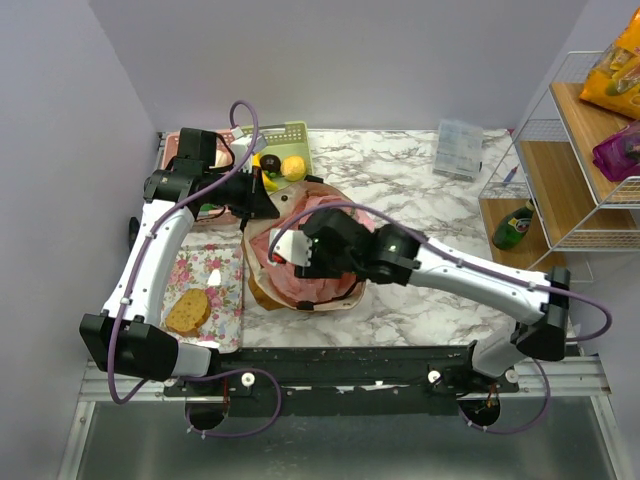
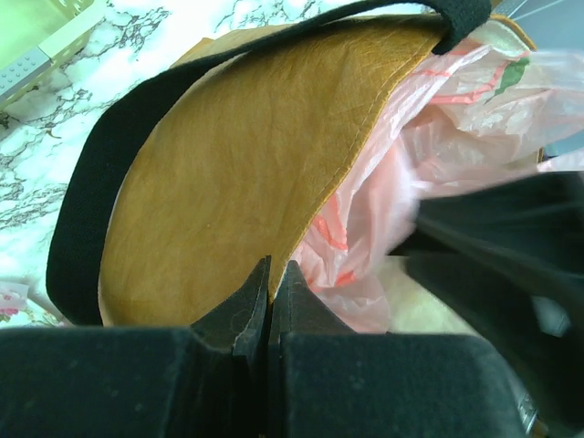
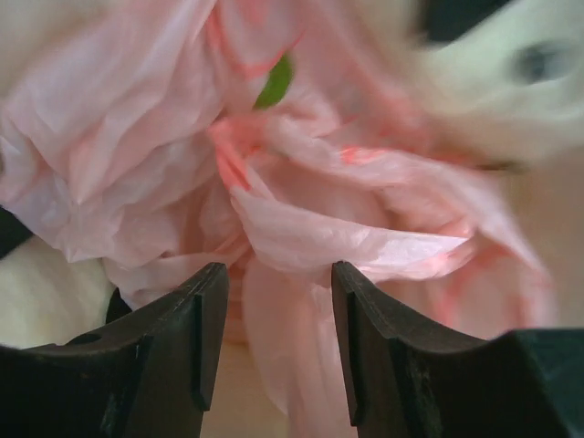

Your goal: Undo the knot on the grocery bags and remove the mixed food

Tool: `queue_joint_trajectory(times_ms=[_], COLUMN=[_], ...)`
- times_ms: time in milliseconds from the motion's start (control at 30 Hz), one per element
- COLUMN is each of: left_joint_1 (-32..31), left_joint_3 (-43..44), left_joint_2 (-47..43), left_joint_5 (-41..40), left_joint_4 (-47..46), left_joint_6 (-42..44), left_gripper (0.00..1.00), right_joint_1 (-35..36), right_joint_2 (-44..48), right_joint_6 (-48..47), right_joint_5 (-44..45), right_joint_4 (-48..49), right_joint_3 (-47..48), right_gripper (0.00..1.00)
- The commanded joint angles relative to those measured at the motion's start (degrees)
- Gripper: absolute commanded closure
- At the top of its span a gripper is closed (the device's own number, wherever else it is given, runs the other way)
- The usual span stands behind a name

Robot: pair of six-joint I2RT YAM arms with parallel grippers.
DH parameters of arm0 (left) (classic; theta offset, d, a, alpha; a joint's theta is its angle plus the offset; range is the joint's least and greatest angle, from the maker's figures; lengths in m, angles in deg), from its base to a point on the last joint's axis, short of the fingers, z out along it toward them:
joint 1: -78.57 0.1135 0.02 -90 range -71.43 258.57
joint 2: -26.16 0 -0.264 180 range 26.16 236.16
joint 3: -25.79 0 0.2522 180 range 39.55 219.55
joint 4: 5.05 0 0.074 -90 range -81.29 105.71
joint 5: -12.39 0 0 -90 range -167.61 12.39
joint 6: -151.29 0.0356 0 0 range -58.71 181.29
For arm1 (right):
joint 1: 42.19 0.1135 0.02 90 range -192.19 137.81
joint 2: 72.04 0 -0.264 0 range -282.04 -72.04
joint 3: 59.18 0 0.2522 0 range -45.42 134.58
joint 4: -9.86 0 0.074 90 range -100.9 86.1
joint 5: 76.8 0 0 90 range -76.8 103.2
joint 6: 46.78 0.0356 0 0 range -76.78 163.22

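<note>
The mustard-yellow tote (image 1: 262, 288) lies mid-table with the crinkly pink plastic bag (image 1: 312, 284) inside its mouth. My left gripper (image 2: 271, 265) is shut on the tote's (image 2: 237, 182) rim, beside its black strap (image 2: 100, 155). My right gripper (image 3: 278, 274) hangs open over the pink bag (image 3: 137, 155). A loose strip of plastic falls between its fingers, unpinched. A green scrap (image 3: 274, 82) shows through the plastic. A yellow lemon (image 1: 293, 167) and a dark round fruit (image 1: 270, 162) sit in the green basket (image 1: 290, 133).
A floral tray (image 1: 220, 265) with a bread slice (image 1: 187, 312) lies left of the tote. A clear box (image 1: 460, 148) stands at the back. The wire shelf (image 1: 530, 130) on the right holds a green bottle (image 1: 513, 226), an orange packet (image 1: 615, 75) and a purple packet (image 1: 620, 150).
</note>
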Motion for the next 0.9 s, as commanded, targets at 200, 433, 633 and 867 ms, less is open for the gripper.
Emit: queue_joint_trajectory(times_ms=[200, 433, 633, 867], left_joint_1=[0.28, 0.20, 0.20, 0.20], left_joint_3=[0.20, -2.23, -2.12, -3.20], left_joint_2=[-0.59, -1.19, -0.56, -0.72], left_joint_5=[2.19, 2.98, 3.02, 3.29], left_joint_4=[2.40, 0.77, 0.26, -0.61], left_joint_6=[1.61, 1.55, 1.09, 0.60], left_gripper=[1.00, 1.00, 1.00, 1.00], right_joint_1=[-3.45, -3.51, -3.50, -9.19], right_joint_2=[-5.71, 4.95, 12.01, 18.84], right_joint_6=[1.22, 9.22, 15.19, 25.92], right_joint_5=[-5.70, -22.13, -9.42, -0.10], right_joint_4=[0.11, 1.06, 2.69, 0.95], right_joint_3=[-6.14, 8.16, 2.60, -9.80], right_gripper=[0.24, 0.08, 0.06, 0.08])
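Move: The crumpled pink bag in the tote's mouth lies almost straight beneath the right hand, roughly 8 cm down and barely 1 cm ahead and to its right. The tote corner pinched by the left fingers is some 8 cm ahead and 6 cm to the left at hand height; the near rim is about 10 cm back and 3 cm lower, and the green basket 19 cm ahead, 8 cm left and well below. From the left hand, the pink bag is about 7 cm back, 7 cm right and 8 cm down. The right hand plunges about 12 cm down towards the pink bag inside the tote, drifting slightly forward and right, then opens its half-open fingers nearly wide and springs back up some 26 cm, drawing back as it rises and rolling its left side up about 30 degrees. High over the tote it swings right towards that side of the mouth, comes forward a little and starts to sink again with empty, open fingers, while the left hand stays put and keeps the tote's far left corner pinched. ##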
